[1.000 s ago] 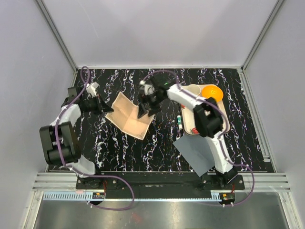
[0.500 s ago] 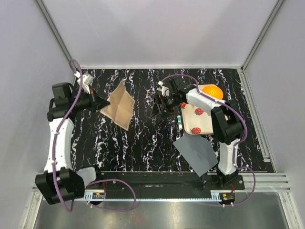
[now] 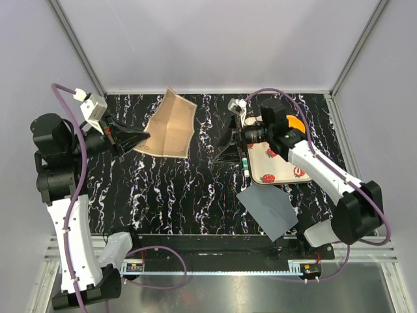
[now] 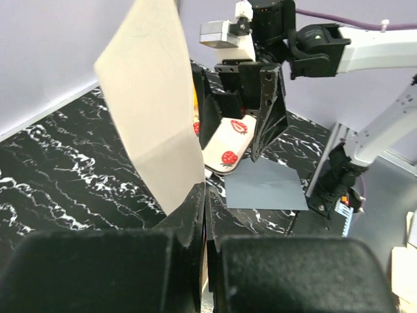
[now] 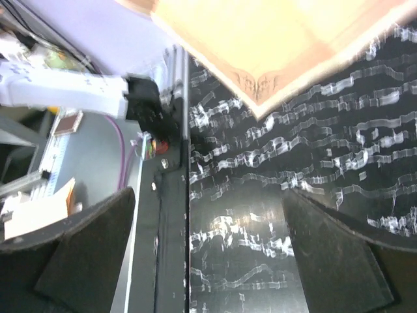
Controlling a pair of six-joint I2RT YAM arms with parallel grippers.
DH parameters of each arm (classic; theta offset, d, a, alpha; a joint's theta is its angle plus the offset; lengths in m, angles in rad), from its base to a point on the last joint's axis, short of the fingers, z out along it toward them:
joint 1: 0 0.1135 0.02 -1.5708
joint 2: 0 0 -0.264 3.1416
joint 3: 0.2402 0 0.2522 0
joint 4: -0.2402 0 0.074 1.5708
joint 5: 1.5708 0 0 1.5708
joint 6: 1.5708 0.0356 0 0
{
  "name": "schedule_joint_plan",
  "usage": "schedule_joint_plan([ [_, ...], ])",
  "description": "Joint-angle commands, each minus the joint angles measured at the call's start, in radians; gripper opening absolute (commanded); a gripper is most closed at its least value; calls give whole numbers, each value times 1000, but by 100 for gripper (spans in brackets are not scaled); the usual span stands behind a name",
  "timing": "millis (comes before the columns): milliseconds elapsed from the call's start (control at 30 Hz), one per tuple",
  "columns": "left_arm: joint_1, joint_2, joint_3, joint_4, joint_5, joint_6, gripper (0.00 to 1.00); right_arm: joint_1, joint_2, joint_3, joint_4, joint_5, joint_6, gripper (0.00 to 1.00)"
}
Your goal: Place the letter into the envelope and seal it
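The tan creased letter hangs in the air over the back left of the table, pinched at its lower left corner by my left gripper, which is shut on it. In the left wrist view the letter rises upright out of the closed left gripper. My right gripper hovers to the right of the letter, apart from it, open and holding nothing. Its wrist view shows the letter far ahead past wide-spread fingers. The dark grey envelope lies flat at the front right, also seen as the envelope.
A strawberry-printed tray sits at the right under the right arm, with an orange object at its back end. A small white stick lies along the tray's left edge. Metal rails run along the table's near edge.
The right gripper stayed open, rose and moved a little to the right. The left arm rose and carried the letter up and toward the back.
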Motion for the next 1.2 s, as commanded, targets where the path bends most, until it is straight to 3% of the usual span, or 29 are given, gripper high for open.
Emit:
schedule_joint_plan([
  [0,-2,-31,31,122,124,-170,0,-3,-7,-88,336,-94,203,100],
  [167,-2,-81,-52,477,141,-445,0,17,51,-168,871,-96,735,100],
  [267,-2,-89,-72,541,137,-519,0,23,91,-193,1176,-82,996,100],
  [367,-2,-86,-83,547,141,-530,0,37,104,-164,1316,-74,1121,100],
  [433,-3,-86,-86,547,135,-530,0,53,55,-165,1308,-70,1089,100],
  [567,-3,-87,-99,547,121,-525,0,63,-5,-170,1135,-28,974,74],
  [600,-2,-90,-112,544,117,-522,0,63,-8,-168,1115,-13,972,54],
  [667,-3,-94,-121,539,106,-519,0,63,-16,-168,1036,2,940,36],
  [700,-3,-91,-130,539,106,-517,0,65,-21,-164,1000,16,919,19],
  [767,-3,-101,-136,538,101,-511,0,63,-30,-141,864,24,839,5],
  [900,-51,-117,-184,536,63,-510,0,69,-45,-96,681,47,725,0],
  [933,-105,-114,-188,536,39,-508,0,73,-48,-90,663,48,713,0],
  [1033,-245,-89,-188,521,-24,-493,17,94,-39,-53,584,50,667,0],
  [1067,-281,-78,-185,512,-36,-467,27,97,-36,-40,581,49,668,0],
  [1133,-391,-33,-150,424,-79,-413,35,112,-24,-30,581,49,672,0],
  [1167,-429,-16,-117,382,-98,-328,47,117,-21,-23,583,45,676,0],
])
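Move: From the right hand, empty and wide open, the letter's middle is about 12 cm to the left, level fore-and-aft and some 13 cm higher. On the table roughly 24 cm below, the glue stick lies 8 cm to its right, and the grey envelope 14 cm back and 16 cm right. The left hand grips the letter, whose middle is 6 cm right, 2 ahead and 3 above; the right gripper is about 17 cm right, 4 ahead and 14 below. Rising about 8 cm while easing some 3 cm left and 3 back, the right hand tips its fingertips up and shuts them on the letter's right-hand edge, then sinks slightly, still pinching. The left draws back and up about 4 cm with the letter, holds nearly still, sinks, then swings right and back, turning clockwise and opening a third to let go. ##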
